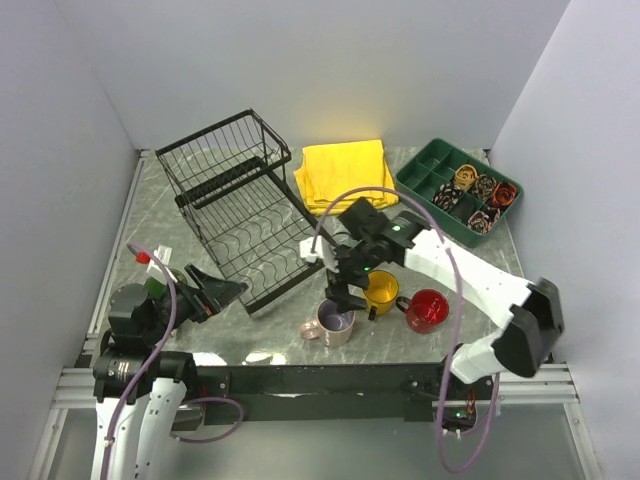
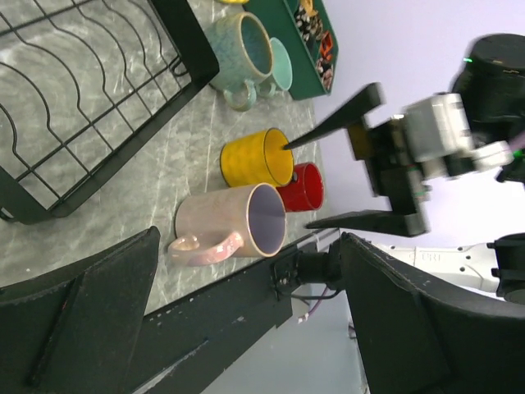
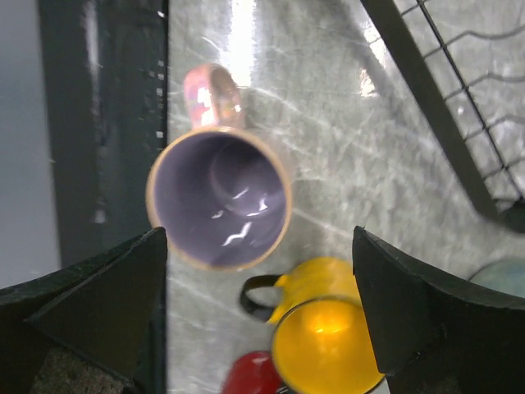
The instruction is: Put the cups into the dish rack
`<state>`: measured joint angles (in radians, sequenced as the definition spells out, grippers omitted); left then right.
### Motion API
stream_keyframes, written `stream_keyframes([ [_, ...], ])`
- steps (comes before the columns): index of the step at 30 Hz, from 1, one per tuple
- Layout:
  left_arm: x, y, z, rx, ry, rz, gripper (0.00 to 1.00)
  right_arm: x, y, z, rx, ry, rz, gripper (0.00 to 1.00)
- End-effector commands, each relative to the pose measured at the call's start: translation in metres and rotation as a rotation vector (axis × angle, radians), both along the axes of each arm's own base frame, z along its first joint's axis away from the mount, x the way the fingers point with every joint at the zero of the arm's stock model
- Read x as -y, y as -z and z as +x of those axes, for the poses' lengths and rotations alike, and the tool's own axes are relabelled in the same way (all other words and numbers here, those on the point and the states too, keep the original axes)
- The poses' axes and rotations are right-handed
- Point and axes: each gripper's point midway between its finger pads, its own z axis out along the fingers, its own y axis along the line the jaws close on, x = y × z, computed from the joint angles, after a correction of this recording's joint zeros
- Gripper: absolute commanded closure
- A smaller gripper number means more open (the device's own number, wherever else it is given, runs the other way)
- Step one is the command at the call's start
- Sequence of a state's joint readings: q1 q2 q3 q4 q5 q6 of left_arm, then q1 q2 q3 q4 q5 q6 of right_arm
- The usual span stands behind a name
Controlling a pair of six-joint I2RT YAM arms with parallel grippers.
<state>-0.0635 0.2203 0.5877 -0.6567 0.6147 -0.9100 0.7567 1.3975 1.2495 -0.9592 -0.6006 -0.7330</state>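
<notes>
Three cups stand close together near the table's front edge: a beige-pink cup (image 1: 335,322) (image 3: 220,197) with a lavender inside, a yellow cup (image 1: 381,291) (image 3: 324,336) and a red cup (image 1: 428,310) (image 3: 254,373). My right gripper (image 1: 345,294) (image 3: 258,312) hangs open just above them, between the pink and yellow cups, holding nothing. Two teal cups (image 2: 242,53) stand by the corner of the black wire dish rack (image 1: 235,205) (image 2: 98,98). At the rack's near corner my left gripper (image 1: 222,287) (image 2: 246,328) is open and empty, pointing towards the cups.
A yellow cloth (image 1: 343,172) lies to the right of the rack. A green divided tray (image 1: 458,195) with small rolled items sits at the back right. The black front rail (image 1: 320,378) runs right beside the pink cup. White walls enclose the table.
</notes>
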Motion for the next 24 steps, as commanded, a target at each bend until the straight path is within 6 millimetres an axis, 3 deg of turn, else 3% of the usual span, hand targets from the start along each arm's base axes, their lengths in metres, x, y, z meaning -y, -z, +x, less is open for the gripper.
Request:
stream_keyframes([
  [1,-0.003,-0.013,-0.001,0.042,-0.035,-0.014,0.04,-0.006,0.012,0.019,0.102,-0.070,-0.103,0.02],
  [6,-0.005,-0.006,-0.001,0.020,-0.039,0.015,0.04,-0.011,0.037,0.014,0.108,-0.184,-0.142,0.09],
  [11,-0.002,-0.012,0.000,0.026,-0.023,-0.016,0.04,-0.020,0.068,0.009,0.116,-0.228,-0.198,0.25],
  [14,0.000,-0.014,0.001,0.024,-0.014,-0.035,0.04,-0.025,0.080,0.011,0.126,-0.235,-0.197,0.30],
  [15,0.000,-0.013,0.001,0.018,-0.017,-0.038,0.04,-0.027,0.082,0.011,0.129,-0.243,-0.197,0.36],
  [20,-0.003,-0.013,0.001,0.009,-0.048,-0.037,0.04,-0.025,0.095,0.008,0.139,-0.266,-0.213,0.49],
  [24,-0.006,-0.019,-0.001,0.019,-0.074,-0.045,0.04,-0.028,0.092,0.004,0.137,-0.277,-0.180,0.81],
])
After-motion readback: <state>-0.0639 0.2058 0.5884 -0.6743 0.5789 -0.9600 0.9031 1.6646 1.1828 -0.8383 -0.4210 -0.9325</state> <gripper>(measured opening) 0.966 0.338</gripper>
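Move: The pink cup with the lavender inside sits about 13 cm below the open right hand, some 4 cm back and 1 cm left. From that hand, the yellow cup is about 3 cm ahead and 9 cm right, the red cup 2 cm back and 20 cm right, and the teal cup 15 cm ahead and 6 cm right, all at table level. From the left hand, the pink cup lies some 19 cm right, 2 cm back and 19 cm down. Downward, about 10 cm and with only a small drift left, the right hand sinks onto the far wall of the pink cup, its fingers tipping some 15 degrees more steeply down and the wrist turning about as much counter-clockwise. From wide open the fingers close to about a third, one inside the cup and the other outside on the yellow cup's side, starting to pinch the wall. ##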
